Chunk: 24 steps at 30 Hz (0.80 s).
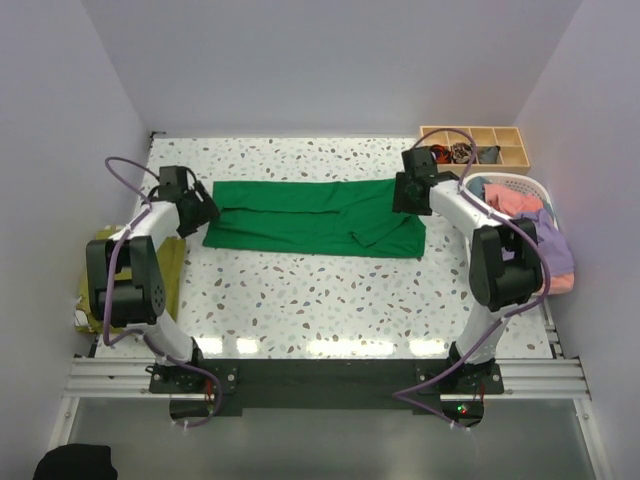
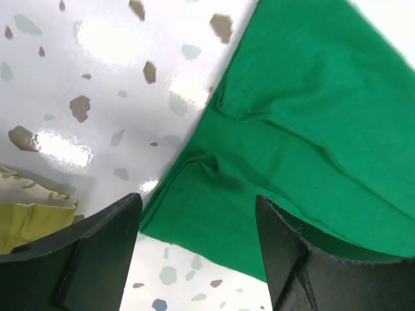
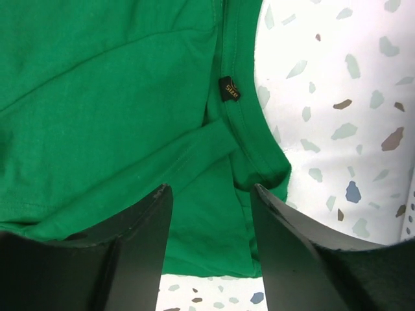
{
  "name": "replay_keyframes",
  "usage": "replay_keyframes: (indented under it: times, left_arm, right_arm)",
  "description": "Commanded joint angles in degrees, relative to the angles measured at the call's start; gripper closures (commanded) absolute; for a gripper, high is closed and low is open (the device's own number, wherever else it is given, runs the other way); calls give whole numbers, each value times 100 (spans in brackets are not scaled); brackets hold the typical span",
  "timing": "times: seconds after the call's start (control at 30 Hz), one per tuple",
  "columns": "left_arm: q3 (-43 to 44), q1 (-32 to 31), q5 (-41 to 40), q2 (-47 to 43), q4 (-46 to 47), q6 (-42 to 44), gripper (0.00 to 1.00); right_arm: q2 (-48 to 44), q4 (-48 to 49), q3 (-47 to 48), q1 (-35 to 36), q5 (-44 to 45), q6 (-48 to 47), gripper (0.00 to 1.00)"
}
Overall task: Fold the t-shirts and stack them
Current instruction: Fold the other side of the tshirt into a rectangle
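A bright green t-shirt (image 1: 315,217) lies folded into a long band across the middle of the table. My left gripper (image 1: 207,211) is open just above its left end; the left wrist view shows the shirt's corner (image 2: 214,214) between the spread fingers. My right gripper (image 1: 405,195) is open above the right end, over the collar and its dark label (image 3: 228,88). An olive-yellow t-shirt (image 1: 170,265) lies at the table's left edge, partly under the left arm, and also shows in the left wrist view (image 2: 29,223). Coral-pink (image 1: 512,200) and lavender (image 1: 552,245) shirts sit in the basket.
A white slatted basket (image 1: 530,185) stands at the right edge beside the right arm. A wooden compartment tray (image 1: 480,145) with small dark items is at the back right. White walls close in the table on three sides.
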Motion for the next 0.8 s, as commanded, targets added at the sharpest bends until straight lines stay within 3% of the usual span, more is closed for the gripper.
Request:
replay_keyframes:
  times: [0.0,0.2,0.3,0.57,0.77]
  left_arm:
    - [34,42,442,-547,530,133,24]
    - [-257,-46,1891,-531,1321,116,24]
    - [-213,-222,2175,-241,1489,37,25]
    - [-195,-547,2335,375,2069,-227,27]
    - [-406,-547,1825,367,1764,-157,28]
  right_arm:
    - [-556,291,104,-29,294,-119,43]
    - [-996,195,-265,-29,-101,30,42]
    - [-1084,299,-537,-29,-584,197,42]
    - [-935,993,-1170,-3,-2657,856,44]
    - [-654,1232,-1224,129,-2975,1103,44]
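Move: For the left hand, the inner edge of the t-shirt's near flap lies about 12 cm to its right, 1 cm ahead and 4 cm below; the shirt's near-left corner is some 4 cm back and 1 cm left. From the right hand, the corner of the sleeve flap lies about 12 cm left, 5 cm back and 5 cm below; the black tag is 6 cm ahead and 1 cm right, the near-right corner 8 cm back and 3 cm right. Both open hands hop inward over the shirt: the left rises about 5 cm, then swings 10 cm right and a little forward over the near flap, sinking again and turning clockwise with its fingers tilting right. The right likewise lifts 5 cm, then goes 7 cm left and 5 cm back towards the sleeve flap's corner, sinking and rolling some 25 degrees, fingers swinging left. ##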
